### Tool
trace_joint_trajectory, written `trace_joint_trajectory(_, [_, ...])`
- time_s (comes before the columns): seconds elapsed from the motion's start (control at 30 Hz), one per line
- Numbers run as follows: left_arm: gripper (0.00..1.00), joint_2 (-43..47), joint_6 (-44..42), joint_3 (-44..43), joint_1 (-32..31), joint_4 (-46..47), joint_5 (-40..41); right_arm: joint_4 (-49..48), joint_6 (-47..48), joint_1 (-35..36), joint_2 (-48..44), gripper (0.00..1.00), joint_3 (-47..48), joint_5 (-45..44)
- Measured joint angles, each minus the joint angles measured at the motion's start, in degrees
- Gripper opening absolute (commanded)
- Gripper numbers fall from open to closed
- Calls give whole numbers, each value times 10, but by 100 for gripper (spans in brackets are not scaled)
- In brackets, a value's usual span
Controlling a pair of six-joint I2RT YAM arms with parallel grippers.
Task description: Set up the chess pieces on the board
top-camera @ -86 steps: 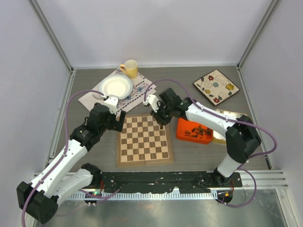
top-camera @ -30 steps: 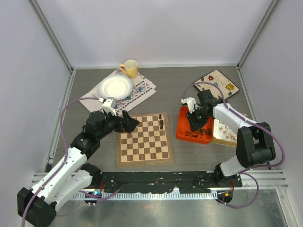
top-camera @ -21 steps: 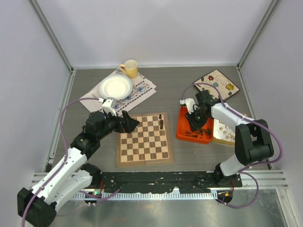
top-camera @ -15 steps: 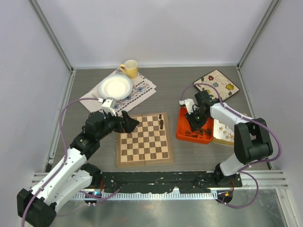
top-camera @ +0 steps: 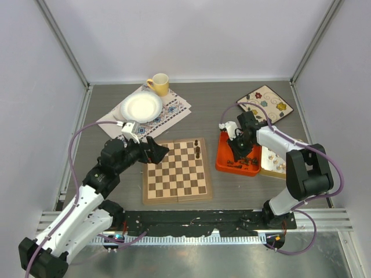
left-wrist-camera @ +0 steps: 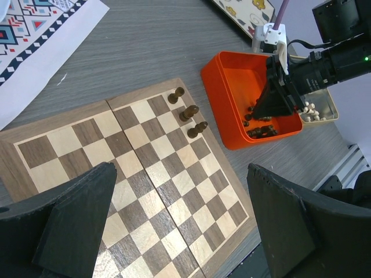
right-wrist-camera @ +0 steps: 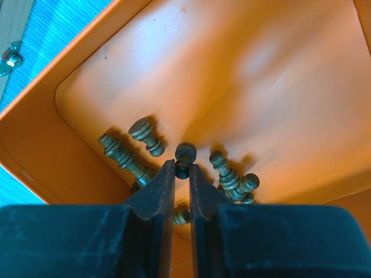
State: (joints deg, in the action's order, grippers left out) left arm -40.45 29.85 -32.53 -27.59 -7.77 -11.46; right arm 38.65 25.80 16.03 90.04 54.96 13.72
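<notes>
The board (top-camera: 177,169) lies flat mid-table, and three dark chess pieces (left-wrist-camera: 189,112) stand in a row near its far right corner. My right gripper (right-wrist-camera: 182,168) reaches down into the orange bin (top-camera: 226,159), shut on a dark chess piece (right-wrist-camera: 185,153) pinched at its fingertips. Several more dark pieces (right-wrist-camera: 232,176) lie loose around it on the bin floor. My left gripper (left-wrist-camera: 181,171) hovers wide open above the board's left side with nothing between its fingers. Pale pieces (left-wrist-camera: 313,110) sit in a shallow tray to the right of the bin.
A yellow cup (top-camera: 159,84), a white plate (top-camera: 144,106) and a patterned cloth (top-camera: 174,107) lie at the far left. A floral square plate (top-camera: 265,105) sits at the far right. The bin's walls (right-wrist-camera: 87,75) stand close around my right fingers.
My right gripper went from the board's far edge to the orange bin and has closed on a dark piece there. My left arm moved slightly to the right, still open.
</notes>
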Motion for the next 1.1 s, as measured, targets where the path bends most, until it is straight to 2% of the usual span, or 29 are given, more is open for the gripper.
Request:
trace_joint_trajectory(0.27, [100, 19, -6, -1, 0, -19, 10, 5, 12, 0, -10, 1, 0, 0])
trace_joint_trajectory(0.5, [100, 13, -52, -34, 0, -75, 30, 40, 41, -1, -50, 1, 26, 5])
trace_joint_trajectory(0.87, [99, -2, -162, -92, 0, -143, 81, 121, 78, -4, -55, 1, 153, 24])
trace_joint_trajectory(1.1, [100, -12, -216, -97, 0, -168, 121, 170, 97, -4, -54, 1, 239, 41])
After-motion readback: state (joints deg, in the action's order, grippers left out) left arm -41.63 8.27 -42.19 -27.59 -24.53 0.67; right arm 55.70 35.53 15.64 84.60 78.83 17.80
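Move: The right hand, already gripping a dark chess piece in the orange box, has the nearest of three standing board pieces about 16 cm left and 2 cm ahead, nearly level; the middle piece is 2 cm beyond that one. A loose pawn lies 3 cm left and 2 cm back of the hand, slightly lower. From the left hand, the nearest standing piece is some 4 cm ahead, 14 cm right and 16 cm below. Still pinching the dark piece, the right hand lifts 14 cm out of the box; the left backs 5 cm leftward. ##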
